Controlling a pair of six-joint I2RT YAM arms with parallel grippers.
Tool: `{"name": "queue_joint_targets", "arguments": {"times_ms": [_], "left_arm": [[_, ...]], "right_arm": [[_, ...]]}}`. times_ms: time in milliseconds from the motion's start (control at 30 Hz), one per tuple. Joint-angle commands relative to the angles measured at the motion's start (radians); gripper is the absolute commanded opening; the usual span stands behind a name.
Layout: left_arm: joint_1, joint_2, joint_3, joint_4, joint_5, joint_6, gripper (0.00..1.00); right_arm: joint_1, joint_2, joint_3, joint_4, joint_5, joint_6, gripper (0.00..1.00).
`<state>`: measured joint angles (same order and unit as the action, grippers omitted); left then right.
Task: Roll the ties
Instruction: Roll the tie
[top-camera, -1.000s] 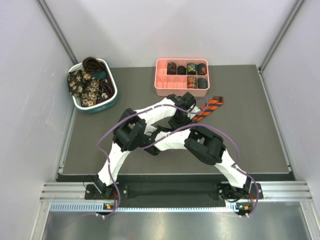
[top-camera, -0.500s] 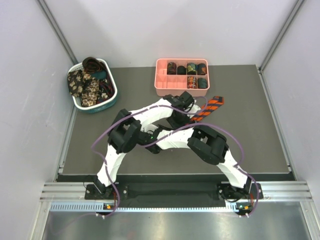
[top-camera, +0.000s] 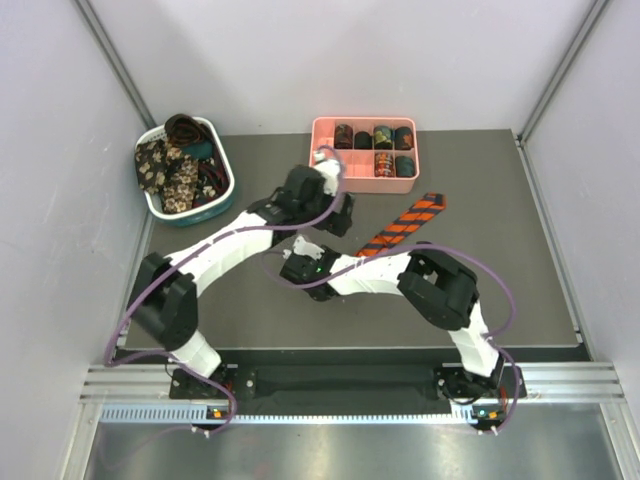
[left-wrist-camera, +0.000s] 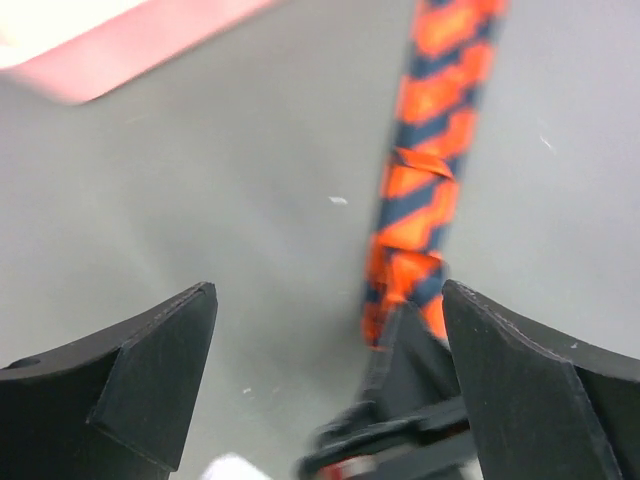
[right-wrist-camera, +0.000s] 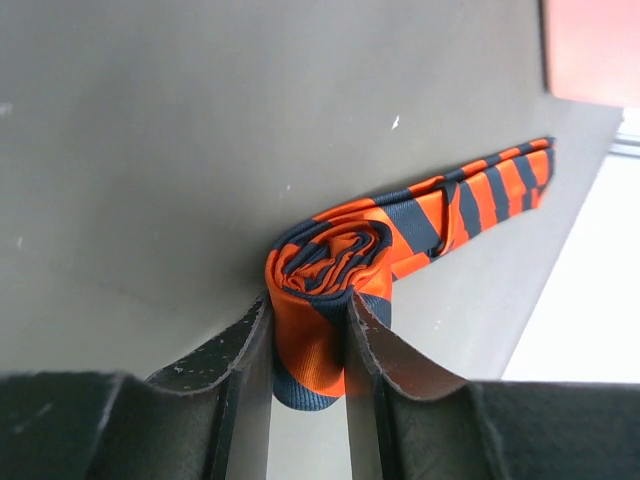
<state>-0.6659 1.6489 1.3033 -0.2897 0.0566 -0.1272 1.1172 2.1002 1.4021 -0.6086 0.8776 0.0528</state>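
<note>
An orange-and-dark striped tie (top-camera: 405, 222) lies as a diagonal strip on the grey mat. Its near end is wound into a small coil (right-wrist-camera: 330, 255). My right gripper (right-wrist-camera: 308, 300) is shut on that coil, one finger on each side, and the loose length (right-wrist-camera: 470, 200) trails away from it. Above the mat, just left of the strip (left-wrist-camera: 425, 190), my left gripper (top-camera: 340, 218) (left-wrist-camera: 328, 300) hangs open and holds nothing. The right gripper's black fingers (left-wrist-camera: 400, 350) show beyond it at the strip's end.
A pink compartment tray (top-camera: 362, 184) at the back centre holds several rolled ties (top-camera: 383, 135). A white-and-teal basket (top-camera: 190, 214) at the back left holds a heap of loose floral and dark ties (top-camera: 170, 170). The right forearm (top-camera: 380, 275) crosses the mat's middle.
My left gripper opened wide and pulled back off the tie toward the back left, its arm stretching out. The right arm kept its grip on the coil and stayed in place. More of the strip shows.
</note>
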Motion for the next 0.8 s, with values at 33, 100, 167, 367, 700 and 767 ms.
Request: {"name": "queue_joint_targets", "arguments": {"times_ms": [33,100,167,367,700,767], "left_arm": [[0.107,-0.148,-0.209,0.282,-0.083,-0.207,0.99],[0.156,-0.223,-0.289,0.415,-0.077,-0.259,0.99],[0.189,-0.264,-0.387,0.470,-0.188,-0.366,0.99],[0.235,-0.343,-0.458,0.417,-0.298,-0.421,0.99],[0.262,-0.417,-0.591,0.520,-0.291,-0.442,0.99],[0.264,-0.423,-0.619,0.553,-0.284,-0.433,0.99]], "right_arm": [[-0.014,-0.126,-0.086,0.128,-0.186,-0.027,0.00],[-0.028,-0.158,-0.116,0.179,-0.219,-0.041,0.00],[-0.037,-0.210,-0.166,0.237,-0.270,-0.080,0.01],[-0.094,-0.330,-0.258,0.323,-0.448,-0.105,0.01],[-0.253,-0.445,-0.339,0.402,-0.822,-0.059,0.01],[-0.284,-0.453,-0.345,0.411,-0.946,-0.019,0.00]]}}
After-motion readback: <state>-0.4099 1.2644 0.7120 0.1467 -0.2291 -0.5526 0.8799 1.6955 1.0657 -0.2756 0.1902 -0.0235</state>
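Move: Between the right fingers, at the hand point, is the rolled tie; its flat tail's middle lies about 7 cm ahead and 13 cm right of that hand, and the pink tray about 21 cm ahead and 5 cm right. The rolled tie lies some 8 cm back from the open left hand, level sideways and roughly 13 cm below. From the left hand the basket is about 10 cm ahead and 33 cm left. Swinging away from the rolled tie, the empty left hand travels about 16 cm left, turning some 40 degrees counter-clockwise with its fingers still wide open. Meanwhile the right hand keeps its pinch on the roll, raising it about 2 cm and rolling the wrist some 35 degrees, left side up, with the fingertips tipping further down. ##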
